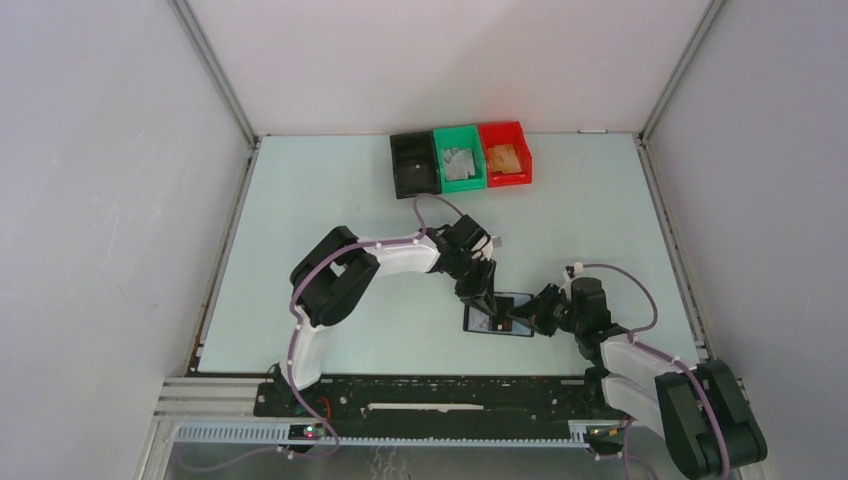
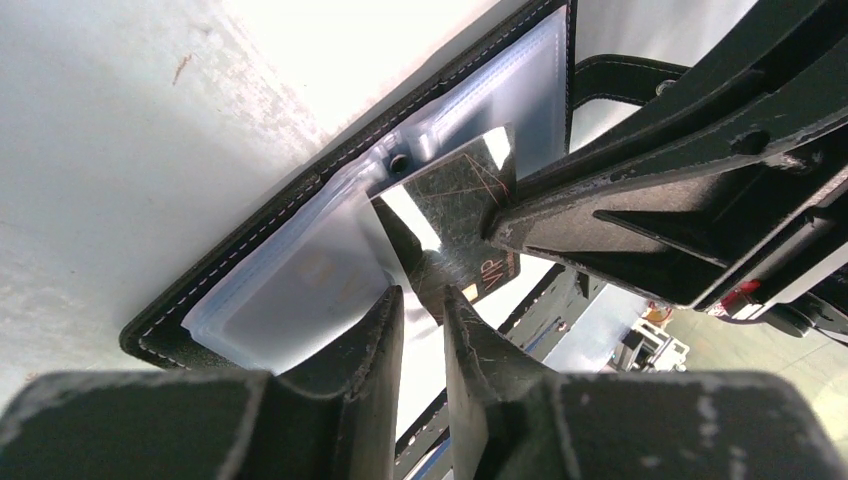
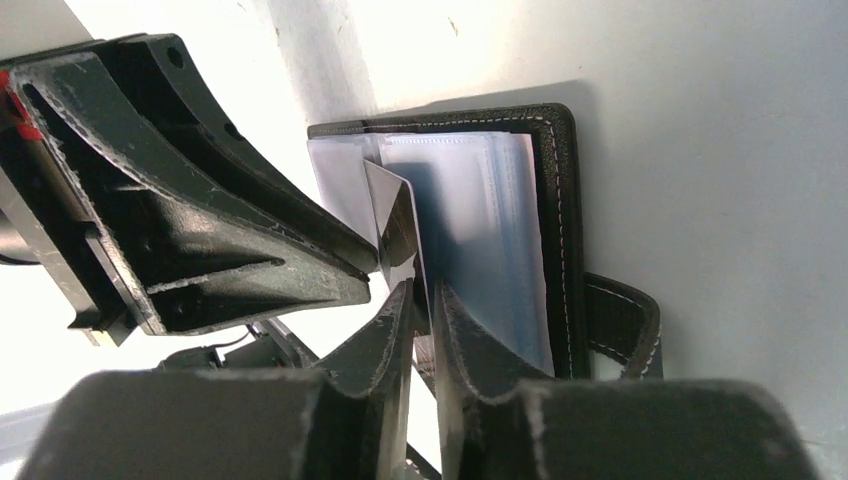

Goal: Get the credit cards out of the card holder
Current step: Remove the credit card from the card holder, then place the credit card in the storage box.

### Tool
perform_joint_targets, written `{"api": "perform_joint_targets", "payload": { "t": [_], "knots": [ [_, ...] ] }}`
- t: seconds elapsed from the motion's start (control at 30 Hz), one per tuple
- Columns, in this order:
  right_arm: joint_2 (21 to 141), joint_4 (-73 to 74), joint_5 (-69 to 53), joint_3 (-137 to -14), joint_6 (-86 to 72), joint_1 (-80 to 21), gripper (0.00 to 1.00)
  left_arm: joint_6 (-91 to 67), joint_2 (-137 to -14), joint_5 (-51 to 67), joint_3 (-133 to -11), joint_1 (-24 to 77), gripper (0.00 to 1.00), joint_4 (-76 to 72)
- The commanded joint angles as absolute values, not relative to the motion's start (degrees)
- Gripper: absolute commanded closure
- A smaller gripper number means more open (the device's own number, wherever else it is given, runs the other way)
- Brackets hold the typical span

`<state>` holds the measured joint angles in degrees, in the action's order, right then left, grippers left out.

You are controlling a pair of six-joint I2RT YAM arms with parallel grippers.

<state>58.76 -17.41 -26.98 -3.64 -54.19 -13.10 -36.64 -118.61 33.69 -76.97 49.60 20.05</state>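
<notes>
The black card holder [image 1: 478, 322] lies open on the table between both arms, its clear sleeves [image 2: 300, 280] facing up. A dark glossy credit card [image 2: 455, 205] marked "VIP" stands tilted up out of the sleeves. My right gripper [image 3: 422, 290] is shut on this card [image 3: 398, 225], one fingertip on each face. My left gripper [image 2: 422, 295] points down at the holder with its jaws a little apart around the card's lower corner and a sleeve edge. Its fingers [image 3: 230, 230] touch the card's left side. From above, left gripper [image 1: 490, 310] and right gripper [image 1: 524, 320] meet over the holder.
Three small bins stand in a row at the back: black [image 1: 397, 165], green [image 1: 457, 131] holding grey cards, and red [image 1: 502, 127] holding orange cards. The holder's strap tab [image 3: 625, 320] sticks out on its right edge. White walls enclose the table on three sides.
</notes>
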Motion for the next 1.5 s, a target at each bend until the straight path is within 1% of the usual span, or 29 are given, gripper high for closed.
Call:
{"api": "perform_joint_targets", "payload": {
  "t": [0.0, 0.07, 0.1, 0.17, 0.4, 0.6, 0.7, 0.8, 0.87, 0.97, 1.13, 1.2, 1.3, 1.47],
  "knots": [
    [58.4, -17.7, -28.7, -3.3, -53.5, -12.7, 0.86, -37.4, -118.8, 33.2, -79.1, 49.6, 0.74, 18.8],
    [57.3, -15.5, -29.0, -4.1, -52.7, -12.6, 0.98, -38.0, -118.0, 33.2, -78.5, 49.6, 0.74, 17.9],
    [56.6, -13.8, -28.9, -4.5, -52.3, -12.5, 1.0, -37.9, -117.4, 32.9, -78.3, 49.6, 0.74, 17.8],
    [54.1, -9.6, -28.5, -5.7, -51.0, -11.9, 1.0, -37.2, -116.0, 31.8, -78.3, 49.5, 0.73, 19.0],
    [43.8, 6.3, -28.3, -10.0, -44.0, -8.6, 1.0, -33.9, -107.3, 26.1, -79.0, 48.8, 0.66, 24.4],
    [37.9, 10.8, -32.9, -12.6, -40.9, -6.7, 1.0, -33.1, -101.3, 25.3, -78.4, 47.2, 0.65, 26.6],
    [35.2, 11.3, -34.5, -14.4, -41.3, -6.5, 1.0, -32.9, -97.9, 24.0, -77.1, 46.3, 0.62, 26.4],
    [34.1, 10.3, -36.6, -16.3, -42.7, -6.4, 1.0, -31.6, -95.2, 25.4, -75.5, 44.7, 0.62, 25.1],
    [33.7, 8.0, -38.8, -17.2, -44.5, -6.3, 1.0, -29.7, -94.2, 28.8, -75.0, 43.7, 0.61, 25.0],
    [33.0, 4.4, -41.3, -18.7, -47.8, -6.3, 1.0, -32.0, -92.2, 32.8, -72.9, 41.4, 0.61, 23.3],
    [32.8, -3.4, -43.7, -19.9, -53.2, -6.3, 1.0, -39.2, -88.4, 38.1, -66.7, 38.6, 0.44, 14.1],
    [33.2, -6.1, -43.9, -19.8, -55.0, -6.4, 1.0, -40.8, -87.5, 39.3, -65.5, 38.3, 0.4, 12.0],
    [34.2, -10.1, -44.4, -19.8, -57.5, -6.4, 1.0, -44.1, -86.9, 42.1, -63.9, 38.3, 0.37, 7.3],
    [37.0, -17.2, -44.0, -19.9, -60.8, -7.7, 1.0, -49.3, -87.6, 46.4, -61.3, 38.3, 0.36, -2.1]
  ]
}}
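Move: The black credit card's middle is about 2 cm to the right hand's left, 1 cm farther out and 1 cm lower. The card holder's middle lies 3 cm left of this hand, 1 cm ahead and 2 cm below; its closing strap is some 7 cm to the right, about level fore and aft, 2 cm below. From the left hand the card's middle is about 2 cm right, 1 cm back and 2 cm lower. Shut the right gripper on the black card's right edge, then draw it up out of the holder's pocket, drifting about 2 cm right at first and back left as you rise, some 17 cm in all, the fingers tipping up about 25 degrees. Raise the left gripper clear of the holder too, about 16 cm, with a smaller shift left and forward, rolling its left side down and opening wider. ##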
